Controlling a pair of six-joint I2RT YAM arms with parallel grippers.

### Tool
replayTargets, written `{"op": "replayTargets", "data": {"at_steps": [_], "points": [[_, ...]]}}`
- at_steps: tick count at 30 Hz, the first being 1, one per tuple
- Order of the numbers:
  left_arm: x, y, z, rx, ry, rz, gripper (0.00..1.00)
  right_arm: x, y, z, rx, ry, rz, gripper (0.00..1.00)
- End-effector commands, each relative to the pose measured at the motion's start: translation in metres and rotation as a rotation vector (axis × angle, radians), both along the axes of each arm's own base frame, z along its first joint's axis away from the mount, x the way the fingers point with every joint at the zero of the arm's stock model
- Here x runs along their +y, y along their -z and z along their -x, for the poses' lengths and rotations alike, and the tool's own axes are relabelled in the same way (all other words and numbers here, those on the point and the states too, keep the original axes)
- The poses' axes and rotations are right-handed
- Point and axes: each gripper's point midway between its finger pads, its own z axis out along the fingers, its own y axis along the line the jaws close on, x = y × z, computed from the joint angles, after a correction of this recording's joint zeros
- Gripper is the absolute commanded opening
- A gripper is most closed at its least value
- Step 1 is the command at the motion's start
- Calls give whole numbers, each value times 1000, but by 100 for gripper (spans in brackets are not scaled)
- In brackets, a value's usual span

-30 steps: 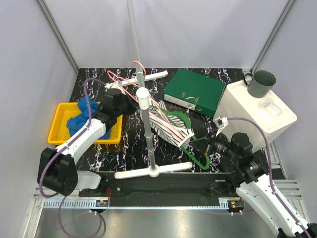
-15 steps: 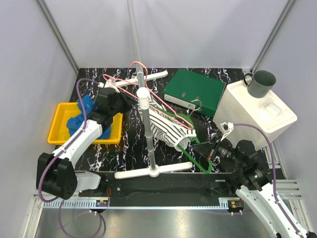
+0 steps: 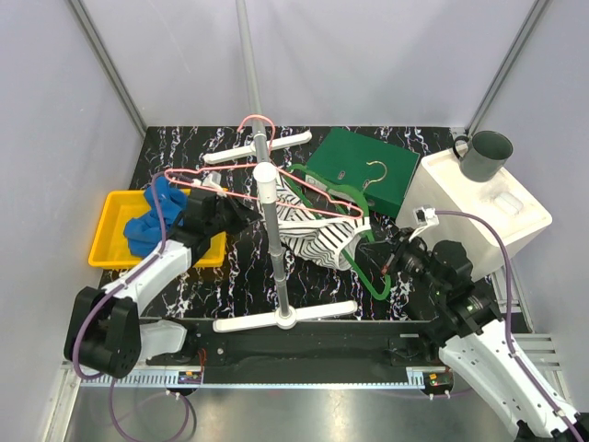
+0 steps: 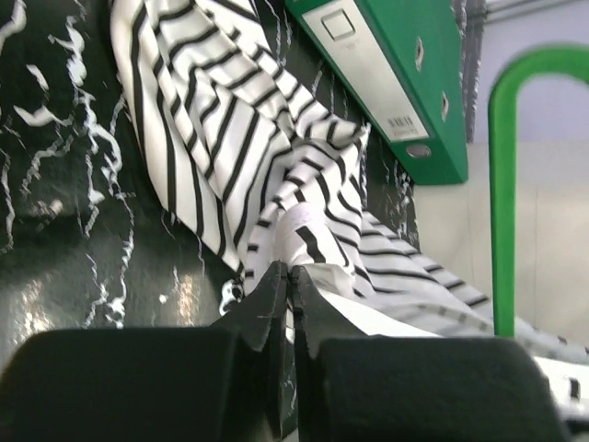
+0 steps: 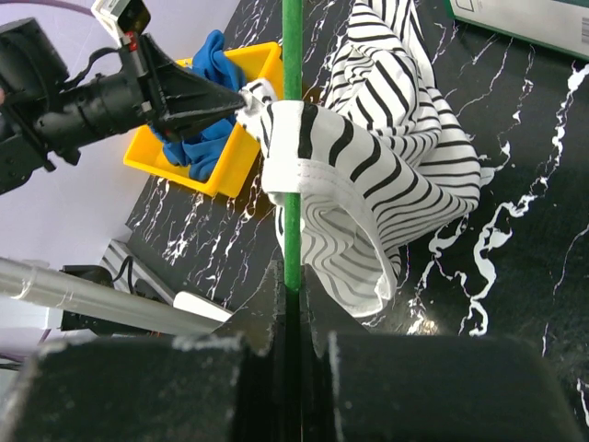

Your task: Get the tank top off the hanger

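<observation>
The black-and-white striped tank top [image 3: 317, 235] hangs on the green hanger [image 3: 368, 276], right of the white rack pole. One strap [image 5: 294, 147] is looped round the hanger's green bar [image 5: 293, 212]. My left gripper [image 3: 250, 212] is shut on the tank top's white hem [image 4: 304, 235], its jaws pinched together on the fabric [image 4: 289, 269]. In the right wrist view the left gripper [image 5: 241, 95] pinches the strap just left of the bar. My right gripper [image 3: 391, 265] is shut on the hanger's shoulder arm.
A white rack [image 3: 273, 249] stands mid-table with a pink wire hanger [image 3: 230, 175] on it. A yellow bin [image 3: 110, 235] holding blue cloth [image 3: 152, 216] is at the left. A green binder [image 3: 359, 166] and a white box [image 3: 469, 203] with a grey mug [image 3: 483, 155] are at the back right.
My left gripper has drawn the tank top's edge nearer. The right gripper has tilted the green hanger up, its hook now over the binder. The pink hanger swung left.
</observation>
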Motion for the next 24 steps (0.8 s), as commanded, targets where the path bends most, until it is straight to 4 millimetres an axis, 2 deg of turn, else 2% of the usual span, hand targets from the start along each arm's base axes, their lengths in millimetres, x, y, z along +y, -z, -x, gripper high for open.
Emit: {"op": "replayTargets", "data": {"at_steps": [1,3,4,6,7,8,9,10,12,14,17,19,22,24], "points": [[-16,-39,10,-120,79,100,15,8,-41,-11,-143,-18,-47,0],[-20,-40,17,-119,94,115,25,14,-35,-10,-137,-56,-37,0],[-23,-41,20,-118,109,125,38,15,-34,-11,-137,-64,-37,0],[-32,-41,30,-112,140,162,47,20,-30,-11,-130,-88,-30,0],[-36,-42,33,-113,152,181,57,21,-28,-12,-129,-94,-26,0],[-42,-53,34,-143,156,232,62,22,-27,-12,-131,-98,-24,0],[-49,-50,44,-135,180,263,66,23,-24,-14,-125,-102,-18,0],[-56,-64,44,-196,196,311,74,24,-20,-15,-115,-103,-12,0],[-74,-68,55,-183,238,375,75,29,-21,-17,-128,-123,-21,0],[-92,-78,60,-191,279,419,74,37,-16,-15,-125,-176,-24,0],[-109,-95,62,-222,307,481,73,48,-11,-11,-107,-252,-33,0],[-116,-110,60,-259,309,536,72,51,-6,-8,-95,-274,-36,0],[-126,-121,59,-248,296,623,71,51,-1,-5,-95,-287,-33,0],[-131,-117,54,-205,253,660,70,49,-1,-4,-101,-286,-35,0]]}}
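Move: The left fingertips are still on the loose end of the striped tank top. The strap threaded over the green hanger, next in line, lies about 20 cm to this hand's right, 8 cm back and 7 cm higher; the right hand grips that hanger, with the strap some 4 cm ahead of it and 4 cm left, about level. From the left hand, the green binder sits roughly 13 cm farther out and 25 cm right, the yellow bin level with it, about 20 cm left; both are lower. The left fingers open wide and let go of the tank top's loose end, and the hand swings about 12 cm right, backing and rising as well, towards the strap on the green hanger, rolling left side down and turning clockwise. The right hand keeps its pinch on the hanger and brings it some 5 cm left and a little down to meet it, turning slightly counter-clockwise. ##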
